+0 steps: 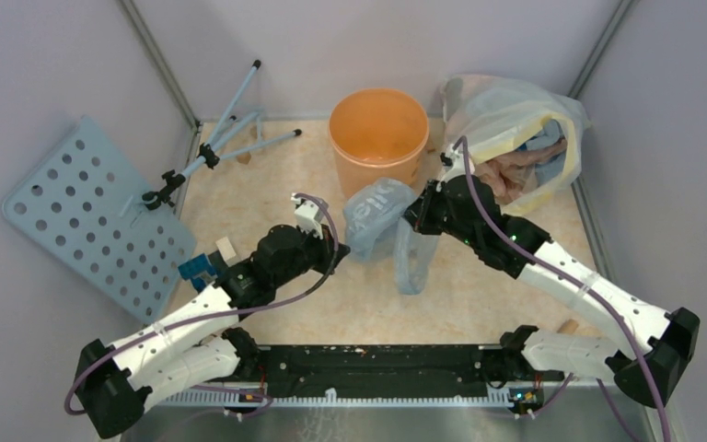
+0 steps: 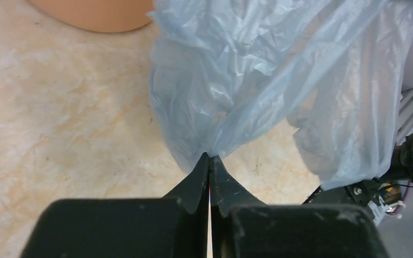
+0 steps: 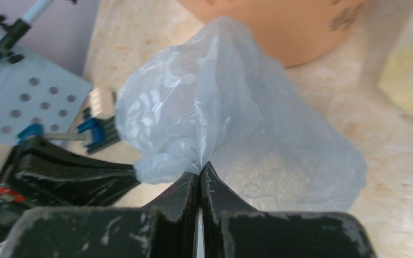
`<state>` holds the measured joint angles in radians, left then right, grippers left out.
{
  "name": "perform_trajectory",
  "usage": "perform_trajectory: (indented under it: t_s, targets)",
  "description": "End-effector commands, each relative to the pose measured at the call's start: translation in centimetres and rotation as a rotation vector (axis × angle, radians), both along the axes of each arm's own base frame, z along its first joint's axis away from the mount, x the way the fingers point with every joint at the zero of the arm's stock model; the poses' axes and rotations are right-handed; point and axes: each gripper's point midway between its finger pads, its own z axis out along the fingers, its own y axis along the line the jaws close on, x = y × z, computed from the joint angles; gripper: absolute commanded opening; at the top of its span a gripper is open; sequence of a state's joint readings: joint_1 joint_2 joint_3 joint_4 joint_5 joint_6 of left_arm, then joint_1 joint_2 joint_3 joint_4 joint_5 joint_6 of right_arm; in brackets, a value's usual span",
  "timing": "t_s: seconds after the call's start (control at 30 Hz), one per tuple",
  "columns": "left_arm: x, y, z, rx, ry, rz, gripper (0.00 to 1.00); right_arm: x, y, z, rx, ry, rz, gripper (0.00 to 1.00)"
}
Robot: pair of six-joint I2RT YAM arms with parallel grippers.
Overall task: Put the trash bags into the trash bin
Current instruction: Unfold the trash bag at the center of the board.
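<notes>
A thin grey-blue trash bag (image 1: 379, 219) hangs between my two grippers in front of the orange trash bin (image 1: 378, 135). My left gripper (image 1: 339, 247) is shut on the bag's left edge; in the left wrist view the film (image 2: 258, 80) bunches into the closed tips (image 2: 210, 156). My right gripper (image 1: 416, 216) is shut on the bag's right side, where the plastic (image 3: 220, 107) gathers at its tips (image 3: 200, 166). A loose part of the bag (image 1: 411, 262) droops above the table. The bin (image 3: 285, 27) stands just beyond the bag.
A big clear yellow-edged bag (image 1: 515, 138) holding cloth lies at the back right, beside the bin. A small tripod (image 1: 221, 138) and a perforated blue board (image 1: 92, 216) sit at the left. A blue clip (image 1: 198, 269) lies by the left arm.
</notes>
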<state>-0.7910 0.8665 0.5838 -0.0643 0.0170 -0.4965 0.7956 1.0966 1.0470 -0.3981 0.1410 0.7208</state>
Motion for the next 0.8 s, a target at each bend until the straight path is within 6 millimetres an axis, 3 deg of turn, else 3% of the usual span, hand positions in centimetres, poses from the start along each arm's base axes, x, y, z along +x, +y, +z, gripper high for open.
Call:
perform_trajectory:
  t_s: [0.0,0.17,0.27,0.3,0.37,0.5,0.63,0.77]
  targets:
    - [0.8,1.1,1.9,0.078,-0.104,0.007,0.0,1.3,-5.2,0.6,-0.187,-0.131,-0.146,0.0]
    - [0.7,1.4,2.5,0.1,-0.103,-0.002,0.0,2.1,-8.3,0.8,-0.339,-0.235,-0.205,0.08]
    - [0.8,1.3,3.2,0.094,-0.116,-0.011,0.0,2.3,-8.7,1.2,-0.38,-0.266,-0.206,0.23]
    - [0.8,1.3,3.5,0.092,-0.123,-0.015,0.0,2.3,-8.6,1.2,-0.394,-0.274,-0.188,0.38]
    - [0.4,0.6,4.0,0.073,-0.125,-0.053,0.0,2.0,-7.9,1.1,-0.412,-0.289,-0.116,0.51]
    - [0.2,-0.2,3.8,0.061,-0.119,-0.093,0.0,0.6,-5.4,0.4,-0.405,-0.322,0.093,0.61]
    - [0.3,-0.3,2.4,0.073,-0.095,-0.092,0.0,-0.1,-4.8,-0.8,-0.414,-0.317,0.162,0.75]
    - [0.5,-0.5,2.0,0.07,-0.092,-0.088,0.0,-1.5,-3.5,-1.6,-0.393,-0.317,0.288,0.78]
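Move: The blue trash bag hangs bunched between my two closed grippers. Its middle is about 4 cm left of my right hand, 2 cm back and some 9 cm below; from my left hand it lies about 9 cm right, 2 cm ahead and slightly lower. The orange bin stands some 16 cm ahead of my right hand and 8 cm left, the clothes-filled white bag about 18 cm ahead and 25 cm right, both some 10 cm lower. I swing my right hand briskly about 7 cm to the right, away from my left, rolling its left side down some 20 degrees as it goes. At the far end I open the fingers wide and let go of the blue bag, then ease back left and down a couple of centimetres, turning counter-clockwise. My left hand keeps its pinch on the bag's left edge, lifting about 1.5 cm and then partly sinking. ##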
